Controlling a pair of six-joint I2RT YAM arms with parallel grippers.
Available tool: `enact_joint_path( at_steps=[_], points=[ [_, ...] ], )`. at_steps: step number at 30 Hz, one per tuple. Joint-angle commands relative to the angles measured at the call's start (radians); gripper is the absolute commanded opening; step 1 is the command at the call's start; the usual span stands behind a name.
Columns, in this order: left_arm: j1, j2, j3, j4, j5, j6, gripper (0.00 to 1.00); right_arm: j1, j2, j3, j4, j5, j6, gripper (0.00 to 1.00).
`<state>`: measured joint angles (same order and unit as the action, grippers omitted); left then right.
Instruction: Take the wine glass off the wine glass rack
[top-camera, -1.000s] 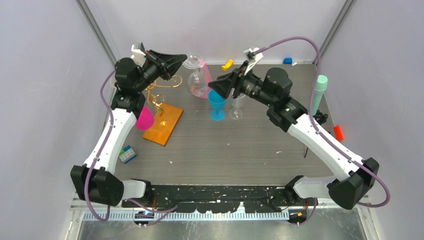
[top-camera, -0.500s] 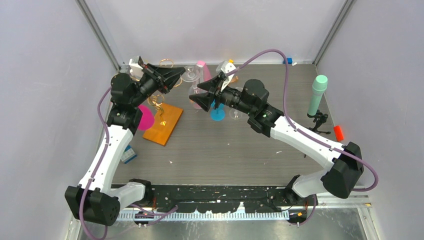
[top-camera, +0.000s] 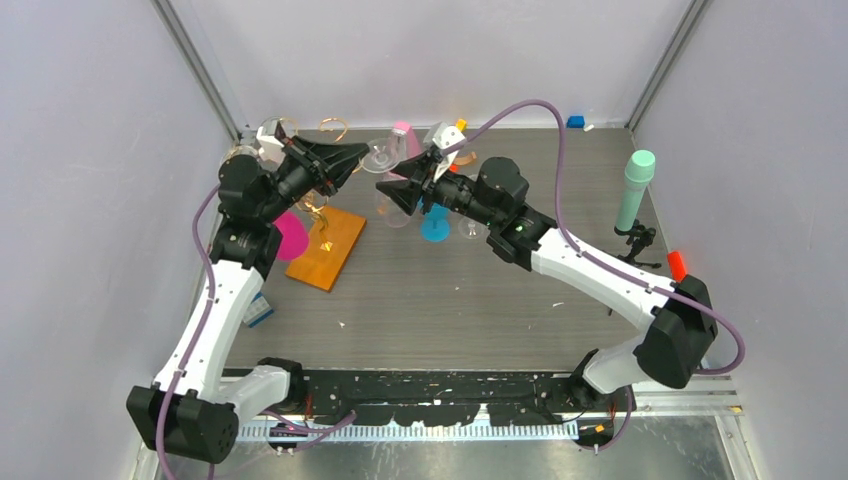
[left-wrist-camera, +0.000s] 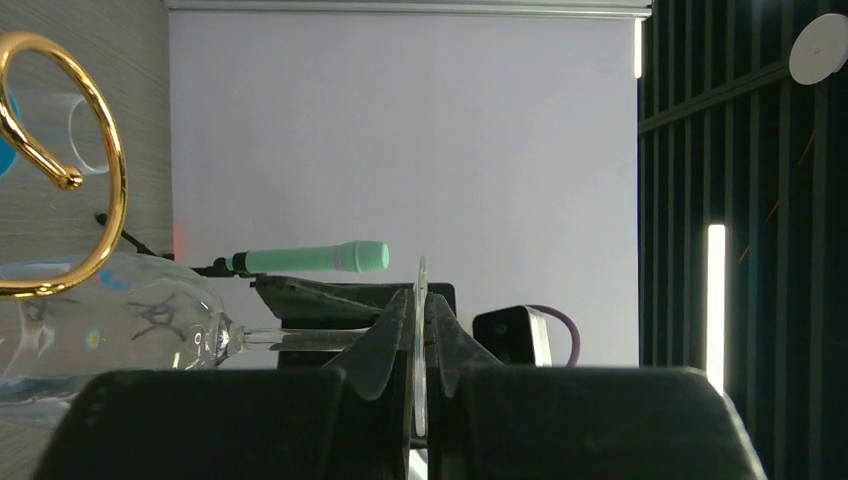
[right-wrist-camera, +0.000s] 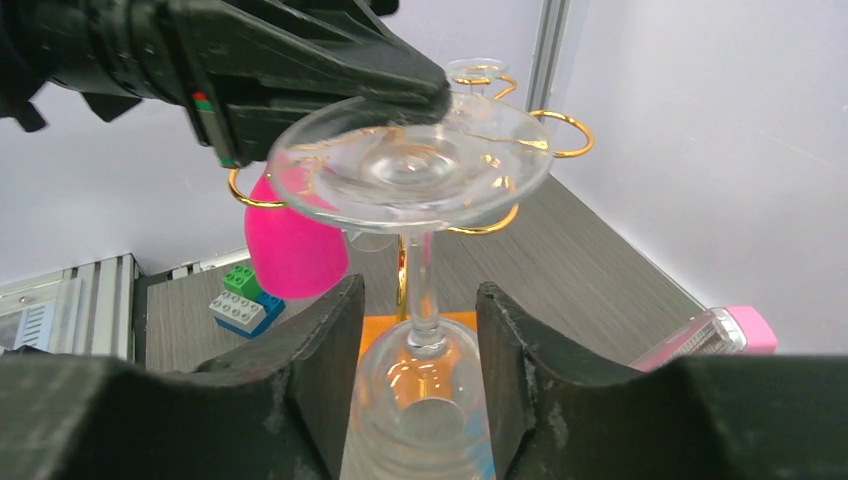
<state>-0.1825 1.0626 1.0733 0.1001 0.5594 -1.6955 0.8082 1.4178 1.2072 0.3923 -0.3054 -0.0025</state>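
Observation:
A clear wine glass (top-camera: 391, 203) hangs upside down in the air, just right of the wine glass rack (top-camera: 318, 203), a gold wire stand on an orange base (top-camera: 330, 255). My left gripper (top-camera: 357, 154) is shut on the edge of the glass's round foot (left-wrist-camera: 420, 300). In the left wrist view the bowl (left-wrist-camera: 110, 320) lies to the left beside a gold ring (left-wrist-camera: 105, 170). My right gripper (right-wrist-camera: 418, 300) is open, with a finger on each side of the stem and the top of the bowl (right-wrist-camera: 425, 400). It also shows in the top view (top-camera: 388, 188). I cannot tell whether the fingers touch the glass.
A pink metronome (top-camera: 402, 135) stands behind the glass. A blue cup (top-camera: 435, 222) and another clear glass (top-camera: 470, 226) stand under my right arm. A magenta cup (top-camera: 291, 238) hangs on the rack, and toy bricks (top-camera: 257, 309) lie left of it. A green cylinder (top-camera: 634, 190) stands at right.
My right gripper has swung left from above the blue cup to straddle the hanging glass. My left gripper has shifted slightly back, still holding the glass's foot.

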Motion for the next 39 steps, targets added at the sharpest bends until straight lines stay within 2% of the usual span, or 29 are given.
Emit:
enact_joint_path(
  at_steps=[1, 8, 15, 16, 18, 21, 23, 25, 29, 34, 39],
  points=[
    [-0.003, -0.056, 0.004, 0.041, 0.022, -0.022, 0.00, 0.006, 0.034, 0.069, 0.067, -0.015, -0.001, 0.48],
    [-0.003, -0.066, -0.011, 0.043, 0.026, -0.041, 0.00, 0.013, 0.072, 0.112, 0.071, -0.022, 0.028, 0.30],
    [-0.003, -0.064, -0.017, 0.072, 0.030, -0.058, 0.00, 0.014, 0.071, 0.100, 0.148, 0.003, 0.075, 0.02],
    [-0.003, -0.063, -0.015, 0.078, 0.030, -0.057, 0.05, 0.014, 0.070, 0.098, 0.167, 0.011, 0.090, 0.01],
    [-0.003, -0.062, -0.014, 0.081, 0.026, -0.051, 0.20, 0.015, 0.063, 0.089, 0.201, 0.033, 0.113, 0.00],
    [-0.003, -0.063, -0.013, 0.074, 0.021, -0.029, 0.49, 0.014, 0.041, 0.057, 0.264, 0.100, 0.151, 0.00],
    [-0.003, -0.066, -0.017, 0.061, 0.017, -0.011, 0.60, 0.015, 0.020, 0.032, 0.310, 0.144, 0.183, 0.00],
    [-0.003, -0.072, -0.030, 0.055, 0.011, 0.000, 0.67, 0.014, -0.003, 0.011, 0.349, 0.189, 0.212, 0.00],
    [-0.003, -0.090, -0.066, 0.063, -0.001, 0.027, 0.74, 0.014, -0.049, -0.019, 0.400, 0.310, 0.284, 0.00],
    [-0.003, -0.105, -0.073, 0.028, -0.015, 0.167, 0.78, 0.014, -0.103, -0.063, 0.458, 0.568, 0.446, 0.00],
    [-0.003, -0.121, -0.091, 0.031, 0.004, 0.237, 0.80, 0.014, -0.144, -0.079, 0.465, 0.674, 0.635, 0.00]
  ],
)
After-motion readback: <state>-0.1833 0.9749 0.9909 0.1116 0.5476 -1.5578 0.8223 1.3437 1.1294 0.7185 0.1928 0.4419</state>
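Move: The left gripper is still pinching the upside-down wine glass by its foot, with the glass's middle about 9 cm below that hand, 2 cm ahead and 2 cm right. From the open right gripper it lies some 3 cm left, 1 cm ahead and 3 cm down, the stem facing the fingers. From the right hand, the rack's nearest gold ring is roughly 9 cm ahead, 6 cm left and 6 cm lower; the blue goblet stands about 10 cm ahead, 9 cm right and 28 cm below. Slide the right gripper about 2 cm left onto the wine glass and close it on the stem just above the bowl, while the left hand eases back about a centimetre, keeping its pinch. Then open the left fingers wide to release the foot. Take the glass right and up some 8 cm each way with the right hand, rolling it about 40 degrees so the bowl swings out to the left. ##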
